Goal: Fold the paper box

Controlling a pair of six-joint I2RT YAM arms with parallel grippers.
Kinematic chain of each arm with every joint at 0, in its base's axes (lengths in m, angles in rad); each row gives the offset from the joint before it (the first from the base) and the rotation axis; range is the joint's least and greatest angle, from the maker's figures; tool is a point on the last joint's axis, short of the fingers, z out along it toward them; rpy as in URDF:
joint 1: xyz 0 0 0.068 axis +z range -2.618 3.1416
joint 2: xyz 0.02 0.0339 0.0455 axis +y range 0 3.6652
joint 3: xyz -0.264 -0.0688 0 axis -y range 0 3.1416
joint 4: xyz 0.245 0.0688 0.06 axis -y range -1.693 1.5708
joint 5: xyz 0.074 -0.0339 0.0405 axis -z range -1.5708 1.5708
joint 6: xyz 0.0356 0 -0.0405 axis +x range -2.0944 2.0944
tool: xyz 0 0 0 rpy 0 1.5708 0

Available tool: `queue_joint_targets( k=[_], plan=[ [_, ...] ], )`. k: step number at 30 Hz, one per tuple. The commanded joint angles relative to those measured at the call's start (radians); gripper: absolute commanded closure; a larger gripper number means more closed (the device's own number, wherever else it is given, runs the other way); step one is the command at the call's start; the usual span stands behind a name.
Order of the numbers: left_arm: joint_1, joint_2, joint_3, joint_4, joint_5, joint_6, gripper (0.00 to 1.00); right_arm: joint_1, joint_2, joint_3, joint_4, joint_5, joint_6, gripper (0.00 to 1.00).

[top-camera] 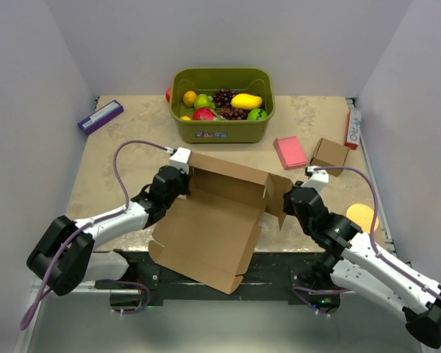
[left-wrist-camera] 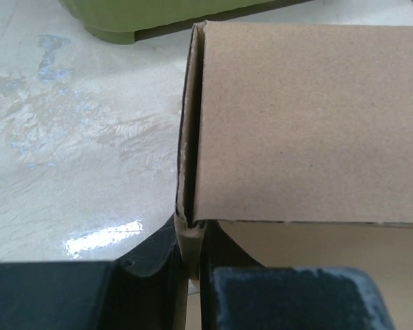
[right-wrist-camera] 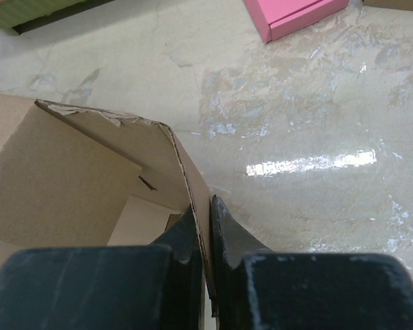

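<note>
The paper box [top-camera: 213, 220] is a large brown corrugated mailer, half formed, lying at the table's near middle with its lid hanging over the front edge. My left gripper [top-camera: 182, 176] is shut on the box's left wall; in the left wrist view the fingers [left-wrist-camera: 151, 275] pinch the folded cardboard edge [left-wrist-camera: 189, 234]. My right gripper [top-camera: 292, 197] is shut on the box's right side flap; in the right wrist view the fingertips [right-wrist-camera: 224, 227] clamp the thin cardboard wall [right-wrist-camera: 186, 179]. The box's back wall stands upright between the two grippers.
A green bin [top-camera: 222, 107] of toy fruit stands behind the box. A pink flat block [top-camera: 289, 152] and a small brown cardboard box [top-camera: 329, 155] lie at the right. A purple box [top-camera: 100, 116] lies far left. An orange disc [top-camera: 361, 217] lies near the right arm.
</note>
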Motion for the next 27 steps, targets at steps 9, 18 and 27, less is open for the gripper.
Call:
queue_joint_targets(
  k=[9, 18, 27],
  plan=[
    [0.023, -0.021, -0.046, 0.073, -0.206, -0.024, 1.00, -0.014, -0.005, 0.009, 0.015, 0.121, 0.021, 1.00],
    [0.005, -0.030, -0.083, 0.216, -0.198, -0.081, 1.00, -0.014, 0.057, 0.044, 0.104, 0.134, -0.022, 0.87],
    [0.007, -0.031, -0.129, 0.299, -0.083, -0.095, 0.90, -0.012, 0.071, 0.113, 0.066, 0.086, 0.004, 0.16]
  ],
)
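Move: The left hand still pinches the paper box's left wall corner, with the green tub's middle about 22 cm ahead and 10 cm right, slightly lower. The right hand has the box's right flap between its fingers, the flap's middle about 2 cm ahead and 1 cm left. From the right hand, the pink box lies some 16 cm ahead, 4 cm right and 12 cm below; the small brown box about 15 cm ahead, 15 cm right, equally low. Right fingers open off the flap, rising forward about 3 cm, while the left keeps its corner, easing 2 cm left. ##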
